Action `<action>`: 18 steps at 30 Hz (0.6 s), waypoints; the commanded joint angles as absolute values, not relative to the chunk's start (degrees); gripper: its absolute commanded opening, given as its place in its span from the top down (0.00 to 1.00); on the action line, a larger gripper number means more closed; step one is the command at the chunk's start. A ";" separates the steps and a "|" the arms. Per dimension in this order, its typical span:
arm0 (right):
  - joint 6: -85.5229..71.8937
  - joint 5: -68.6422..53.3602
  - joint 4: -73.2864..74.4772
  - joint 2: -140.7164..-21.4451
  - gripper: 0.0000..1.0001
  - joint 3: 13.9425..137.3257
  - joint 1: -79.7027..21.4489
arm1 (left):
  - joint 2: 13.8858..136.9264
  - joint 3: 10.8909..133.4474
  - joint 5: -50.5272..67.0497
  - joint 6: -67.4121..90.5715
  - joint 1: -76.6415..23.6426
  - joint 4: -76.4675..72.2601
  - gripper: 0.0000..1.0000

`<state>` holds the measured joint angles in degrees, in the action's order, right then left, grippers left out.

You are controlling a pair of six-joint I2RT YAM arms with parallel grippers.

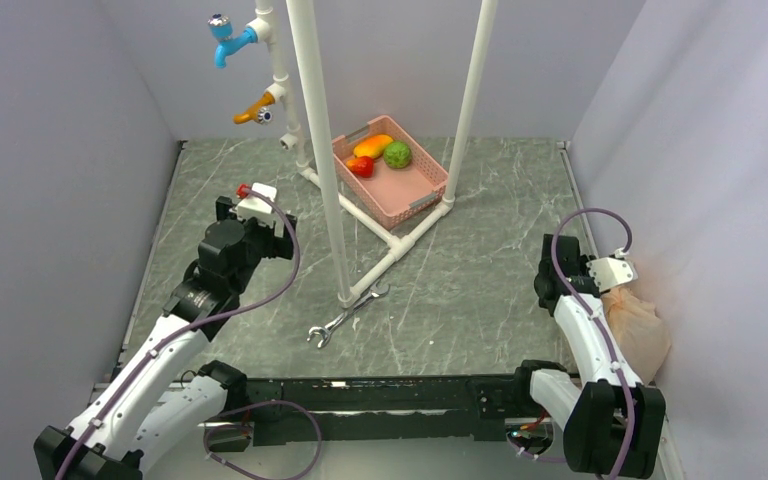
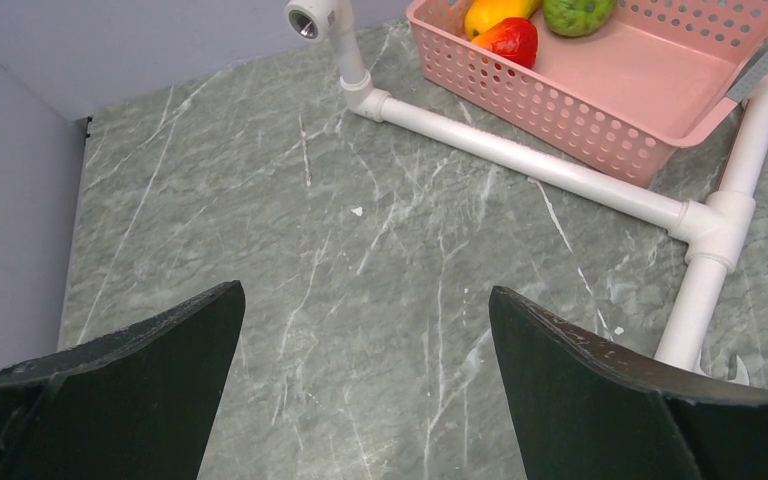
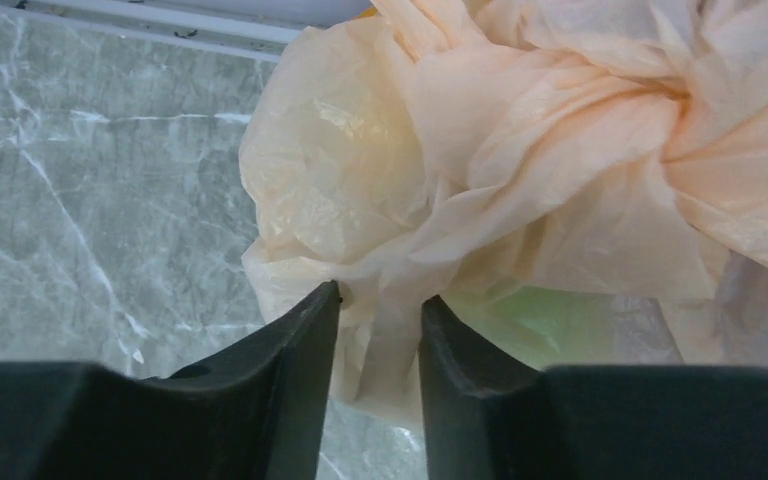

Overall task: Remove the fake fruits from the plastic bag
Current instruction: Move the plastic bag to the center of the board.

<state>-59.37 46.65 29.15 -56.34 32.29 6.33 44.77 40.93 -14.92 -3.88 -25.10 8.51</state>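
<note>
The plastic bag (image 1: 642, 325) is a crumpled peach-beige bundle at the table's right edge, against the wall. In the right wrist view it (image 3: 520, 150) fills the upper right of the frame. My right gripper (image 3: 380, 300) has its jaws narrowed on a fold of the bag, and the plastic fills the gap between the fingers (image 3: 300, 350). The fake fruits are hidden inside the bag; only a pale green patch (image 3: 545, 320) shows through the plastic. My left gripper (image 2: 365, 290) hangs open over bare table at the left, with nothing between its fingers.
A pink slotted basket (image 1: 430, 190) at the back holds an orange fruit (image 1: 373, 146), a red one (image 1: 362, 166) and a green one (image 1: 397, 154). A white pipe frame (image 1: 325, 150) with toy taps stands mid-table. A metal wrench (image 1: 345, 315) lies by its foot.
</note>
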 commanded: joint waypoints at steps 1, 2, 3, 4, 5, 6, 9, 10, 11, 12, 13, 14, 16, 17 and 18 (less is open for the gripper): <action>-56.35 44.57 24.64 -54.14 0.73 31.30 6.16 | 45.63 43.79 -14.61 -3.82 -25.31 8.17 0.01; -55.58 44.11 23.79 -53.56 0.80 31.10 6.07 | 45.80 43.96 -14.36 -3.58 -25.32 8.32 0.01; -54.65 42.97 22.56 -53.08 0.88 30.58 5.93 | 45.94 44.09 -13.91 -3.46 -25.35 8.55 0.01; -53.57 41.72 21.42 -52.63 0.92 30.31 5.77 | 45.96 44.19 -13.53 -3.37 -25.34 8.67 0.01; -52.56 40.68 20.43 -52.36 0.94 30.24 5.62 | 45.97 44.21 -13.28 -3.30 -25.33 8.70 0.01; -51.76 39.79 19.79 -52.23 0.97 30.31 5.06 | 46.01 44.18 -13.15 -3.26 -25.36 8.62 0.00; -49.76 38.64 19.04 -52.36 1.00 31.19 3.22 | 46.29 44.36 -13.37 -3.34 -25.38 8.76 0.01; -49.29 38.64 18.85 -52.51 1.00 31.25 2.18 | 46.35 44.45 -13.50 -3.34 -25.36 8.93 0.01; -49.03 38.73 18.75 -52.62 1.00 31.31 1.14 | 46.42 44.49 -13.52 -3.26 -25.37 9.08 0.01; -48.70 38.80 18.42 -52.75 1.00 31.32 -0.43 | 46.48 44.51 -13.46 -3.18 -25.39 9.11 0.01; -48.20 38.95 18.14 -52.81 1.00 31.19 -2.67 | 46.47 44.48 -13.40 -3.19 -25.34 9.03 0.01; -47.87 39.53 17.89 -53.01 1.00 31.20 -4.93 | 46.56 44.47 -13.31 -3.17 -25.31 8.97 0.01; -48.36 41.13 18.48 -53.74 1.00 31.74 -10.17 | 46.81 44.55 -13.09 -3.09 -25.35 8.96 0.01; -49.16 41.24 19.39 -54.39 1.00 32.21 -12.47 | 47.03 44.55 -13.00 -3.00 -25.36 8.99 0.01; -50.28 41.04 20.61 -55.24 1.00 32.91 -14.69 | 47.26 44.62 -12.83 -2.87 -25.33 9.01 0.01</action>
<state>-49.60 40.40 21.21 -53.52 30.26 -7.62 46.78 42.13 -14.15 -3.62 -25.12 9.58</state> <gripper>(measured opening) 0.009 0.994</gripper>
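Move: To the right of the right hand by about 5 cm, and 6 cm back, is the middle of the plastic bag, a few centimetres lower, with a fold of it already between the half-closed fingers. The right pipe corner stands roughly 33 cm left and 18 cm ahead of this hand; the wrench lies some 52 cm left and 3 cm back. From the left hand the bag is about 68 cm right, 15 cm back and 18 cm below. Closing the rest of the way, the right fingers pinch the fold of the plastic bag at their tips, then the hand draws it left by about 7 cm and forward some 4 cm, nearly level and gathering speed, away from the right-hand wall and towards the board's middle. The hand swings counter-clockwise by roughly 25 degrees as it goes. ##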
